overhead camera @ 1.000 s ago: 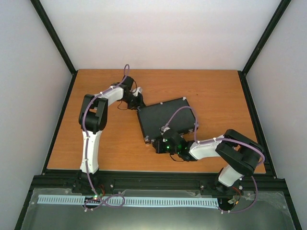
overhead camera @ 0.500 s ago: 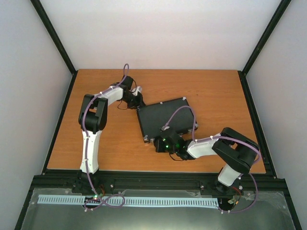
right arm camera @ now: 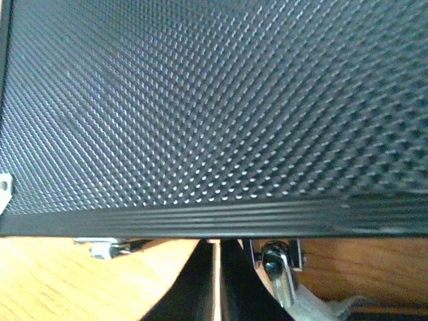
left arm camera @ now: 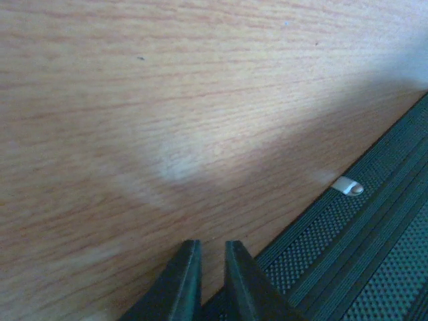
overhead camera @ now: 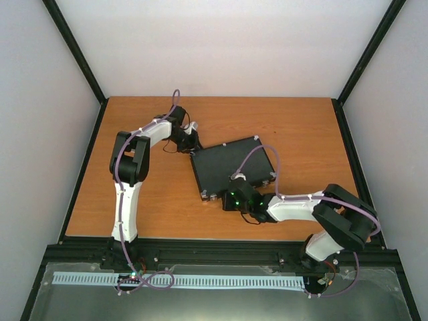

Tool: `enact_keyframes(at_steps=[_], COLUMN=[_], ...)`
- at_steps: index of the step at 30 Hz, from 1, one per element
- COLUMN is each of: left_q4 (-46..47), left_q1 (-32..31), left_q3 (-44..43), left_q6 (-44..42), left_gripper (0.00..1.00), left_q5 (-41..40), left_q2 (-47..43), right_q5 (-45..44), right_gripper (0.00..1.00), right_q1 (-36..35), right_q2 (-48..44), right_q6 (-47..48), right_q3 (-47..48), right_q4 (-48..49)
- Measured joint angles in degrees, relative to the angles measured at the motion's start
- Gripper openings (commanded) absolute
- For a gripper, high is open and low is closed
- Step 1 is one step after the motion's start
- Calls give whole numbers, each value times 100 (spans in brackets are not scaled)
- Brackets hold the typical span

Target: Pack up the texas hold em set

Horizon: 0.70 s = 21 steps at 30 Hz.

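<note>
The black briefcase [overhead camera: 234, 167] of the texas hold em set lies closed and flat in the middle of the table, turned at an angle. My left gripper [overhead camera: 194, 142] rests at its far left corner; in the left wrist view the fingertips [left arm camera: 210, 244] stand almost together above the case's ribbed edge [left arm camera: 374, 267], with nothing between them. My right gripper [overhead camera: 231, 195] sits at the case's near edge. In the right wrist view it [right arm camera: 217, 242] is shut just below the dimpled lid [right arm camera: 214, 100], beside the silver handle [right arm camera: 277, 267]. Chips, cards, dice and button are out of view.
A silver latch [right arm camera: 107, 249] shows under the case's near edge, left of my right fingers. A small silver corner fitting [left arm camera: 348, 186] marks the case's edge. Bare wooden table [overhead camera: 134, 200] surrounds the case, bounded by a black frame [overhead camera: 80, 174].
My right arm's elbow has swung out to the right and its forearm lies flatter; the gripper slid slightly right along the case's near edge. The left arm and the case have stayed put.
</note>
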<state>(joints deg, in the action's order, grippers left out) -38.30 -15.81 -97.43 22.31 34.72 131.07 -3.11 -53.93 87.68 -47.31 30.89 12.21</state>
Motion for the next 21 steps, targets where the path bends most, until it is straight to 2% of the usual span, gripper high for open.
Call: enact_keyframes(at_steps=[1,2,3,5,6,7,9,10,15,21], left_q4=[-94,-201,-323,-601,-776,-892,-1161,-1305,-1711,-1987], left_q1=[2,9,9,7,7,11,22,28,35,35], left_q3=[-57,-120,-190,-428,-616,-787,-1287,-1558,-2625,-2610], left_q6=[-9,-15,-39,-28,-24,-59,-83,-98,-133,-153], left_gripper=[28,34,40,51,59,66,91,99,100,100], left_q5=[-22,-59,-122,-219,-289,-334,-459,-516,-852,-1141], left_q2=[4,7,7,15,37,57,98,111,-20,-673], right_q5=[-48,-63,-76,-205,-260,-299,-479,-566,-890,-1434], right_gripper=[38,54,63,89,99,100,100,100,100,100], right_q1=[0,0,-7,-11,-11,-11,-9,-4,0,0], right_q2=[-68,-144,-254,-575,-748,-879,-1123,-1233,-1506,-1506], right_q6=[50,70,157,345,435,481,664,743,973,1139], right_q3=[57,120,234,546,695,804,1071,1209,1904,2638], right_q4=[-227,-411,-636,-1191,-1488,-1738,-2201,-2420,-3486,-4540])
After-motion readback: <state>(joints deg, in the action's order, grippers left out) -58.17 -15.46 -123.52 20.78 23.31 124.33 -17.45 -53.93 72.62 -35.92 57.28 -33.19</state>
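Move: The closed case lies between the hands, roughly at their height: its middle is about 8 cm back and 11 cm right of the left hand, whose fingers are at the hinge edge near the far-left corner. From the right hand, at the front edge, the case's middle is some 11 cm ahead and 3 cm right; the left latch is level ahead and 4 cm left, the handle about 5 cm right and 1 cm back. Both hands leave the closed case together: the right, its fingers coming clear of the front edge between the left latch and the handle, rises about 15 cm while drifting right and a little forward, tilting as its nearly shut fingers spread fully open. The left lifts off beside the far-left corner and climbs some 17 cm, swinging forward over the first part and then easing slightly back and left, its fingertips tipping outward as they too open wide. ##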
